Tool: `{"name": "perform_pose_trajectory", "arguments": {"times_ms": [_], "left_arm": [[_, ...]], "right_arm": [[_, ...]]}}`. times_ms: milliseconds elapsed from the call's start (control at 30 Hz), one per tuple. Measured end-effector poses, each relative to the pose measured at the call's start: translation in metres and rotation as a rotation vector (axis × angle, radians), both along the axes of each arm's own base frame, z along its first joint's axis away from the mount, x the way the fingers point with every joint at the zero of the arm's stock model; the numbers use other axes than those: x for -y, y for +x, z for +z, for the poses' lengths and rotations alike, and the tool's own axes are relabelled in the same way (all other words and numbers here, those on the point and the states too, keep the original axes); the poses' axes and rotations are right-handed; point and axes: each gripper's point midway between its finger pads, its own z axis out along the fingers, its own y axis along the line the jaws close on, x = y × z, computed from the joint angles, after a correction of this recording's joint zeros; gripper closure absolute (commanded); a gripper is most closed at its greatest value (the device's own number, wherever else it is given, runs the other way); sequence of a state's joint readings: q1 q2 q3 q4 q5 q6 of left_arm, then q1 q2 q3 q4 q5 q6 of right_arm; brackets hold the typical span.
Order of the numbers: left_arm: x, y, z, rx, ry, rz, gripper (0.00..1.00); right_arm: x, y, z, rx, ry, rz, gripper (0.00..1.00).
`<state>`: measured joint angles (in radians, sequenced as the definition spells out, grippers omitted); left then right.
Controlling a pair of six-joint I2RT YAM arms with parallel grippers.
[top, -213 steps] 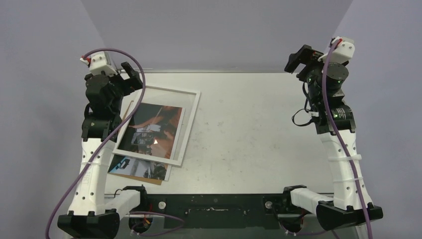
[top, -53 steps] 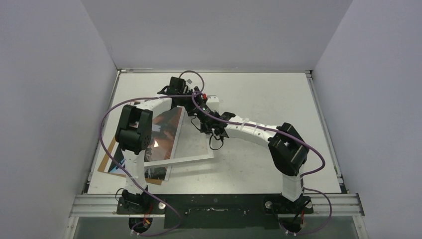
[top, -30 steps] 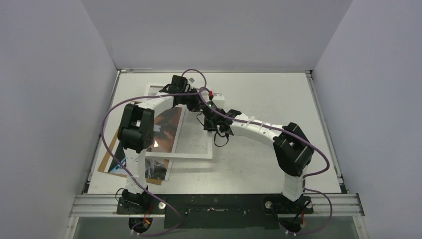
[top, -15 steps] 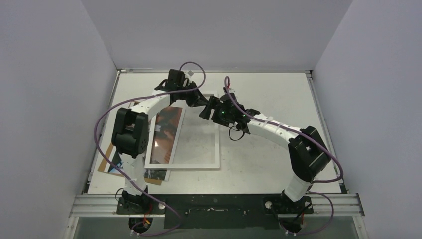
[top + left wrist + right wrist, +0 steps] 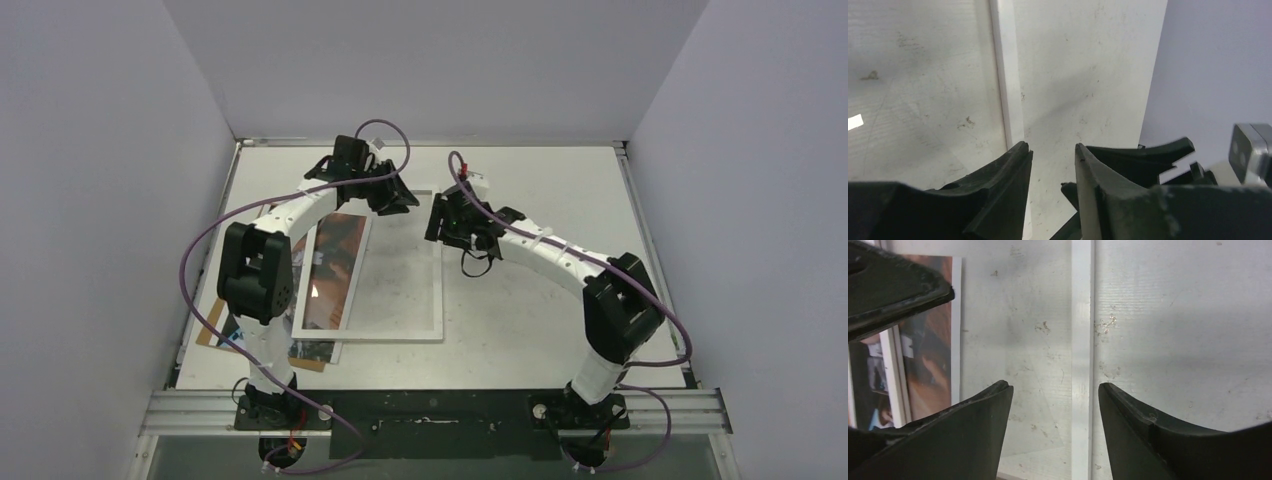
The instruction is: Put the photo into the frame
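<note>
The white frame (image 5: 370,334) lies flat on the table, its clear pane over the bare tabletop and over the right part of the photo (image 5: 335,262). The photo lies under the frame's left side, orange-tan and dark. My left gripper (image 5: 403,197) hovers at the frame's far right corner, open, with nothing between its fingers; the frame's white rail (image 5: 1007,90) runs past its left finger. My right gripper (image 5: 436,222) hangs over the right rail (image 5: 1082,315), jaws wide apart and empty. The photo (image 5: 935,350) shows at the left of the right wrist view.
A brown backing board (image 5: 207,333) lies at the near left, partly under the photo and frame. A second dark print (image 5: 312,348) pokes out below the frame's near edge. Grey walls close in the table on three sides. The left gripper's finger (image 5: 893,295) crosses the right wrist view.
The frame has come down flat and squared up, further right than before. Both grippers have let go of its far edge, opened, and drawn apart.
</note>
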<state>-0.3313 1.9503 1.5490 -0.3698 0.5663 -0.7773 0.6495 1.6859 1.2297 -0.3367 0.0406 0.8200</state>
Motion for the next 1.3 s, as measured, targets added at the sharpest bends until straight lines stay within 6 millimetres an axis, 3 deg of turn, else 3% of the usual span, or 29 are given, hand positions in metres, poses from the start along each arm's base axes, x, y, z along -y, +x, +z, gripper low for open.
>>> {"name": "perform_pose_trajectory", "arguments": {"times_ms": [133, 233, 367, 467, 633, 833, 1033, 1300], "left_arm": [[-0.007, 0.000, -0.009, -0.002, 0.049, 0.014, 0.52], [-0.009, 0.000, -0.011, -0.002, 0.065, 0.021, 0.50], [-0.011, 0.001, -0.016, -0.006, 0.078, 0.025, 0.48], [-0.011, 0.002, -0.025, -0.022, 0.088, 0.023, 0.48], [-0.010, 0.002, -0.045, -0.063, 0.100, 0.022, 0.47], [-0.010, 0.002, -0.059, -0.094, 0.104, 0.025, 0.43], [-0.008, 0.003, -0.068, -0.110, 0.103, 0.025, 0.39], [-0.005, 0.003, -0.080, -0.139, 0.091, 0.023, 0.38]], "right_arm": [[-0.015, -0.009, 0.003, 0.018, -0.145, 0.052, 0.46], [-0.019, -0.022, -0.014, -0.015, -0.241, 0.077, 0.47], [-0.006, -0.041, -0.046, -0.104, -0.380, 0.092, 0.47], [0.007, -0.047, -0.056, -0.141, -0.440, 0.083, 0.47], [0.009, -0.048, -0.059, -0.158, -0.445, 0.090, 0.47], [-0.004, -0.051, -0.074, -0.193, -0.408, 0.132, 0.42], [-0.008, -0.052, -0.086, -0.221, -0.399, 0.153, 0.57], [-0.005, -0.054, -0.102, -0.246, -0.428, 0.160, 0.62]]}}
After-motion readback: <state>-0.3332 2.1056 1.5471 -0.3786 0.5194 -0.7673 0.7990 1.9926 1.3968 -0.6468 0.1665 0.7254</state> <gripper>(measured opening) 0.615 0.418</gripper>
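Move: The frame's right rail passes beneath the right hand, its middle about 5 cm back, level sideways and roughly 11 cm below; the photo, partly under the frame, is some 30 cm left of that rail middle. The frame's far right corner is about 15 cm ahead of the right hand. From the left hand, the rail's middle lies about 12 cm back, 7 cm right and 14 cm below, and the far right corner some 6 cm ahead and 7 cm right. The right hand comes down about 10 cm and back some 5 cm to the middle part of the frame's right rail, wrist turning about 25 degrees so the fingers point more steeply down, and its open fingers narrow until they stand either side of the rail without clamping it. Meanwhile the left hand sinks about 8 cm over the inside of the frame, opening its fingers much wider as they point right and down at the farther part of the same rail, which it does not reach. ##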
